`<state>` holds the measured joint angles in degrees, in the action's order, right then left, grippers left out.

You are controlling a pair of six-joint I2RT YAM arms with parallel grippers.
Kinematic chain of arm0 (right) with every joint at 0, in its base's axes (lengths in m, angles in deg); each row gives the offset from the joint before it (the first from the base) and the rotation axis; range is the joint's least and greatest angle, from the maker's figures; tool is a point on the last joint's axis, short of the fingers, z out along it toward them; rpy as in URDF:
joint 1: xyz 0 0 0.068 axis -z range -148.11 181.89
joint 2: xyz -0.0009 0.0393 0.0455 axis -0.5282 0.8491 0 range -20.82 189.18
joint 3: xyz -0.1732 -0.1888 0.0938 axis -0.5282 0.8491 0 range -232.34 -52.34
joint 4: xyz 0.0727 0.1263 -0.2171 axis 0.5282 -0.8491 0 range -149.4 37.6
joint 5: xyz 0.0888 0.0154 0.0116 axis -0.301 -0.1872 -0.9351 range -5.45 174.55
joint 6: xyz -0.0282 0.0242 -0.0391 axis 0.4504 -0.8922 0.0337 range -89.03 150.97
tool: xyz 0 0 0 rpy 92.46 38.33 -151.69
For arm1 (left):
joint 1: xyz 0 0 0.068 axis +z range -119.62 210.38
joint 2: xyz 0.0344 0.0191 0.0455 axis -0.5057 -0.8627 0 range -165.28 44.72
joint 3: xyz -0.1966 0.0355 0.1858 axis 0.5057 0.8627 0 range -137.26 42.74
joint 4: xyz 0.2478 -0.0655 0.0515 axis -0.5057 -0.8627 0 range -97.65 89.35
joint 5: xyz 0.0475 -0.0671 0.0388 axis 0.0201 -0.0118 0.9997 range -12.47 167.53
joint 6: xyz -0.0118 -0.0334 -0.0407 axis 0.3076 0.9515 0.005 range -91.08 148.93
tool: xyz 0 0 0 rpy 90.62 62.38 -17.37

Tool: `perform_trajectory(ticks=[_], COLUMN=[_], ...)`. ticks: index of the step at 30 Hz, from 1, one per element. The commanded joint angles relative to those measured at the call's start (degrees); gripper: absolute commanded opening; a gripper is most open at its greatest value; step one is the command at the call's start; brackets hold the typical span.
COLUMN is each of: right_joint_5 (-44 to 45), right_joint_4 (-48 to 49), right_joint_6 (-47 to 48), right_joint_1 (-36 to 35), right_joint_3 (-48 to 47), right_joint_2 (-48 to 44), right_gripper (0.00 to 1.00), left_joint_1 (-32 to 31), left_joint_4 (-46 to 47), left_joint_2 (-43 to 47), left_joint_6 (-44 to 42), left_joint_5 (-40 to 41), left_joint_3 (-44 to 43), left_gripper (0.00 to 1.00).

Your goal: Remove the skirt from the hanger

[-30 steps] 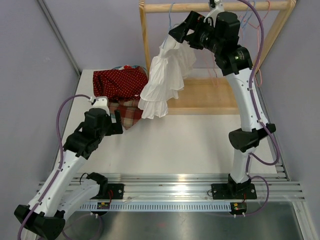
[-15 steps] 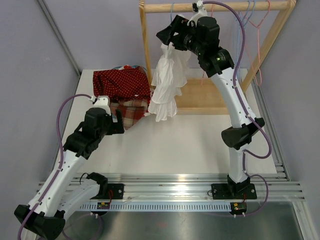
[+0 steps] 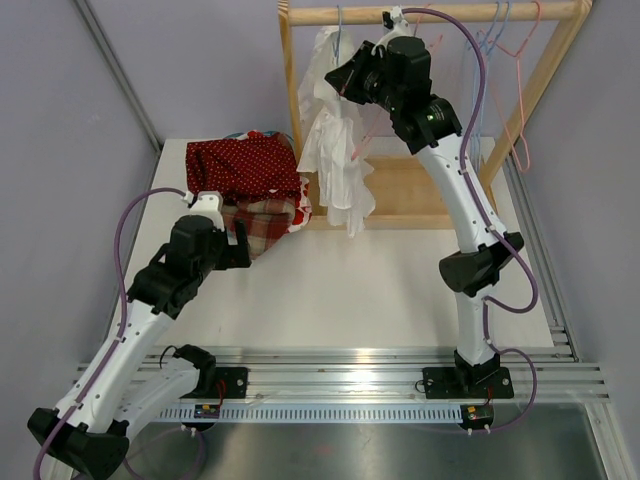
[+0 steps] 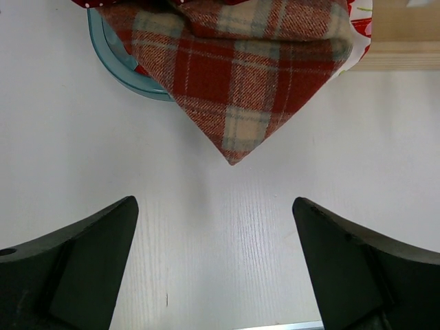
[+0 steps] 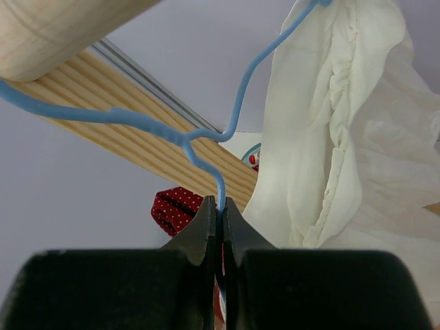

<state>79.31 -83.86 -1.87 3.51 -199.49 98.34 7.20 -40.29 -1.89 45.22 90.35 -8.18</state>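
A white ruffled skirt (image 3: 335, 150) hangs from a thin blue hanger (image 3: 340, 22) hooked over the wooden rail (image 3: 440, 12). My right gripper (image 3: 347, 75) is up by the rail, to the right of the skirt's top. In the right wrist view it (image 5: 220, 206) is shut on the blue hanger (image 5: 206, 134) wire just below its twisted neck, with the skirt (image 5: 344, 158) hanging to the right. My left gripper (image 3: 238, 243) stays low over the table, open and holding nothing (image 4: 213, 203), just short of a plaid cloth's corner.
A red polka-dot cloth (image 3: 240, 165) and a red plaid cloth (image 4: 240, 69) lie piled over a teal container (image 4: 117, 62) at the table's back left. The rack's wooden base (image 3: 420, 190) and left post (image 3: 290, 90) stand behind. Pink and blue empty hangers (image 3: 510, 60) hang at the rail's right.
My right gripper has moved left along the rail and shut on the blue hanger wire. The skirt has swung from spread out to hanging straight down. The left arm has not moved.
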Motion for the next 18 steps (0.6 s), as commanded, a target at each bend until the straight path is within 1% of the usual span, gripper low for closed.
perform_trajectory(ticks=[1, 3, 5, 6, 8, 9, 10, 12, 13, 14, 16, 18], right_joint_5=[-0.65, -1.18, -1.62, -1.53, -1.71, -1.62, -1.71, -1.89, -2.06, -2.23, -2.15, -0.75], right_joint_4=[1.58, 1.58, 2.45, 3.59, 4.83, 5.09, 5.18, 5.45, 5.71, 6.23, 7.03, 6.94], right_joint_6=[1.46, 1.90, 1.99, 1.99, 1.82, 1.55, 1.03, 0.32, -0.46, -0.82, -1.78, -2.31], right_joint_1=[-0.53, -0.53, -0.62, -0.54, -0.53, -0.53, -0.53, -0.53, -0.53, -0.53, -0.53, -0.54], right_joint_3=[-5.77, -4.91, -2.19, 1.57, 5.37, 8.34, 9.68, 13.88, 15.65, 17.23, 21.54, 24.18], right_joint_2=[-1.82, -4.18, -8.57, -10.24, -14.90, -16.22, -18.41, -20.44, -22.54, -23.43, -25.71, -26.77], right_gripper=[0.00, 0.00, 0.00, 0.00, 0.00, 0.00, 0.00, 0.00, 0.00, 0.00, 0.00, 0.00], left_joint_1=[-0.29, -0.29, -0.55, -0.99, -3.44, -4.50, -7.03, -9.94, -13.35, -15.30, -19.60, -21.20], left_joint_4=[2.90, 3.95, 5.26, 6.06, 8.51, 9.48, 10.27, 12.12, 12.74, 14.22, 16.33, 20.72], left_joint_2=[0.29, 0.64, 0.56, 0.29, -0.93, -3.20, -4.53, -9.08, -10.85, -12.18, -15.86, -17.98], left_joint_6=[-1.09, -1.18, -1.00, -0.91, -1.09, -1.52, -1.79, -2.75, -3.19, -3.55, -3.73, -1.72], left_joint_5=[-0.51, -1.13, -3.31, -3.94, -5.95, -6.57, -7.19, -9.03, -9.65, -10.44, -11.76, -17.19], left_joint_3=[-0.32, -0.76, -2.78, -3.66, -7.34, -8.83, -10.76, -17.17, -19.29, -23.49, -26.33, -28.53], left_gripper=[0.99, 0.99, 0.99, 0.99, 0.99, 0.99, 0.99, 0.99, 0.99, 0.99, 0.99, 0.99])
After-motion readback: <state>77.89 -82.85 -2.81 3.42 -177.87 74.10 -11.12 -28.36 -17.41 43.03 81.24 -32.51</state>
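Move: The white skirt's middle hangs roughly 20 cm ahead of my left hand, 23 cm to its right and 10 cm higher; the clothes basket is about 17 cm straight ahead of that hand, some 14 cm below. From my right hand, already shut on the blue hanger, the skirt's middle is about 15 cm down, 4 cm back and 2 cm left. The wooden rod runs about 8 cm ahead and 4 cm above, and a pink hanger is 8 cm right, about level. Still pinching the blue hanger wire, my right hand draws it back about 10 cm from the rod, rising and edging right as it goes. I swing my wide-open left hand right and up, some 15 cm each way, from beside the basket towards the hanging skirt, turning it nearly 30 degrees clockwise and tipping the fingers upward. ##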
